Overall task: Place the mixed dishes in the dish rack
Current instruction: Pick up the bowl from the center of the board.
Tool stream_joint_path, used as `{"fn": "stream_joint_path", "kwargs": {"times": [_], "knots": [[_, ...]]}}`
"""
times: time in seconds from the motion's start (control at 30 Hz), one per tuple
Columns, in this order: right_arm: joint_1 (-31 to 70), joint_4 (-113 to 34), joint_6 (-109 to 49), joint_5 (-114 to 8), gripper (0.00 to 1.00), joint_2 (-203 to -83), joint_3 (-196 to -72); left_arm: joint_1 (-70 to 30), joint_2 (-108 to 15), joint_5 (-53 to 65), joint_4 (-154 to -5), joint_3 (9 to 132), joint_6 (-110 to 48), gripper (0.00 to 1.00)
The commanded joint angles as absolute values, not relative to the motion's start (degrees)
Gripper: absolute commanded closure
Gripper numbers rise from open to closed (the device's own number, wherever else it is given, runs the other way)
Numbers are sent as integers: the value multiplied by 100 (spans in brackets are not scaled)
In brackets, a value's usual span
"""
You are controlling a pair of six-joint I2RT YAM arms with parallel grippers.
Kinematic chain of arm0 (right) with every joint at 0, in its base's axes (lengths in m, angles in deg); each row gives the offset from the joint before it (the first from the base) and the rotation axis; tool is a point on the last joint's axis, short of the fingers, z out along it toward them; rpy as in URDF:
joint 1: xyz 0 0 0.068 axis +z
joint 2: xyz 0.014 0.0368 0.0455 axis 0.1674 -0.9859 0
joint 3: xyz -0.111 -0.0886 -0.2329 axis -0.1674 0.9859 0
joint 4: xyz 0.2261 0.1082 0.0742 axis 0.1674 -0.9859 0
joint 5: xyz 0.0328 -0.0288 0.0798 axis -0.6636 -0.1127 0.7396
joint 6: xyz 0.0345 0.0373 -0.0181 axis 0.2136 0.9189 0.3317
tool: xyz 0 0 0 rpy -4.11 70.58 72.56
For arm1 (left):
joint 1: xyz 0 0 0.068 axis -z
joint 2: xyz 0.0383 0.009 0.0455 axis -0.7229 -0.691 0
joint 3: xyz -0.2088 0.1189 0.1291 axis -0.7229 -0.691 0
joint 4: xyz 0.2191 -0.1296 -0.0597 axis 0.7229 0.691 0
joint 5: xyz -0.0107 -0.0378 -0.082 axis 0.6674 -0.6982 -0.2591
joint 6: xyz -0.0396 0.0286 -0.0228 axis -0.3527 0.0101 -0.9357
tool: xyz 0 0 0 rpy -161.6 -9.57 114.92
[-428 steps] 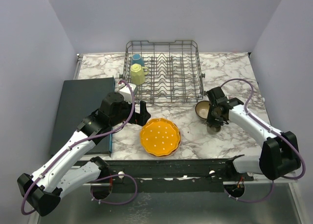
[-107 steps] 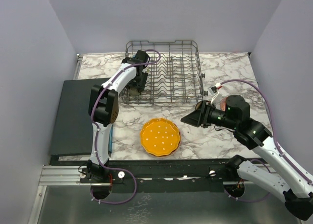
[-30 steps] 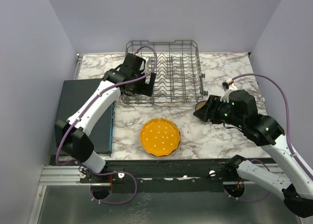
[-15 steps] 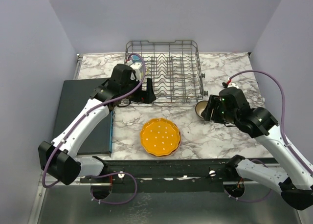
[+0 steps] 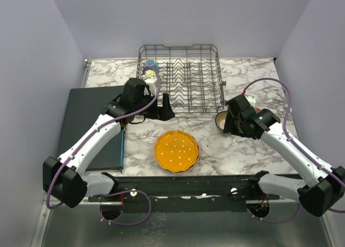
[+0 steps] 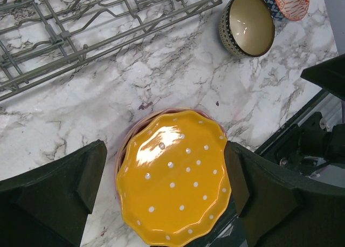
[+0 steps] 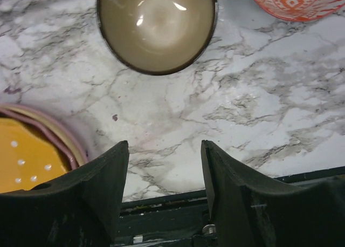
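Note:
The grey wire dish rack (image 5: pixel 186 77) stands at the back, with a blue mug (image 5: pixel 151 64) and a yellow mug (image 5: pixel 153 81) in its left end. An orange scalloped, white-dotted plate (image 5: pixel 176 151) tops a small stack with a pink rim (image 6: pixel 121 155). My left gripper (image 5: pixel 164 108) hovers open and empty between rack and plate; in the left wrist view its fingers (image 6: pixel 59 190) frame the plate (image 6: pixel 172 174). A dark-rimmed bowl (image 5: pixel 220 119) sits right of the rack. My right gripper (image 5: pixel 232 124) is open and empty just near of the bowl (image 7: pixel 156 26).
A dark flat mat (image 5: pixel 89 123) covers the table's left side. An orange-red patterned bowl (image 7: pixel 294 1) sits beside the dark one, also seen as a patterned bowl (image 6: pixel 291 0) in the left wrist view. The black rail (image 5: pixel 188 182) runs along the near edge.
My left gripper has pulled back out of the rack's left end toward the plate stack. My right arm has swung and lowered its gripper beside the dark bowl.

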State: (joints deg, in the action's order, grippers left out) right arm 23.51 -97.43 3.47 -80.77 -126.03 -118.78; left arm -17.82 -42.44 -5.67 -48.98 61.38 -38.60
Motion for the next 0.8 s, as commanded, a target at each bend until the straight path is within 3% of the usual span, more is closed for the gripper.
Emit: {"fn": "stream_joint_path", "kwargs": {"times": [0.0, 0.33, 0.77], "knots": [[1877, -9360, 437, -8197, 38, -12751, -11647, -1791, -3969, -843, -5169, 6005, -3956, 1], [722, -8374, 500, -7786, 39, -13095, -11237, -1790, -3735, -881, -5282, 5849, -4041, 1], [230, -7546, 499, -7286, 44, -14079, -11219, -1795, -3584, -652, -5290, 5783, -4007, 1]]}}
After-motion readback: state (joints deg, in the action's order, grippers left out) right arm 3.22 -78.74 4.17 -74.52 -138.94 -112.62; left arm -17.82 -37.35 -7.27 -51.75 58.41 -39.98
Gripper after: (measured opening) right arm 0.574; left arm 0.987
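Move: The brown bowl lies about 12 cm straight ahead of the right hand and some 12 cm below it. The red-patterned bowl sits roughly 16 cm to the right of the brown one and 1 cm farther out; the yellow plate is about 24 cm to the right hand's left and 3 cm back, some 14 cm down. From the left hand the brown bowl is about 29 cm to the right, 3 cm ahead and 15 cm below. The right hand reaches forward and down towards the brown bowl, about 7 cm each way, swinging some 5 cm to the right over the first half while the wrist turns nearly 20 degrees clockwise, so that the fingers come in at the bowl's right rim. They stay about half open with no touch to be seen, and the left hand, empty and wide open, only eases up and back by about 2 cm. ##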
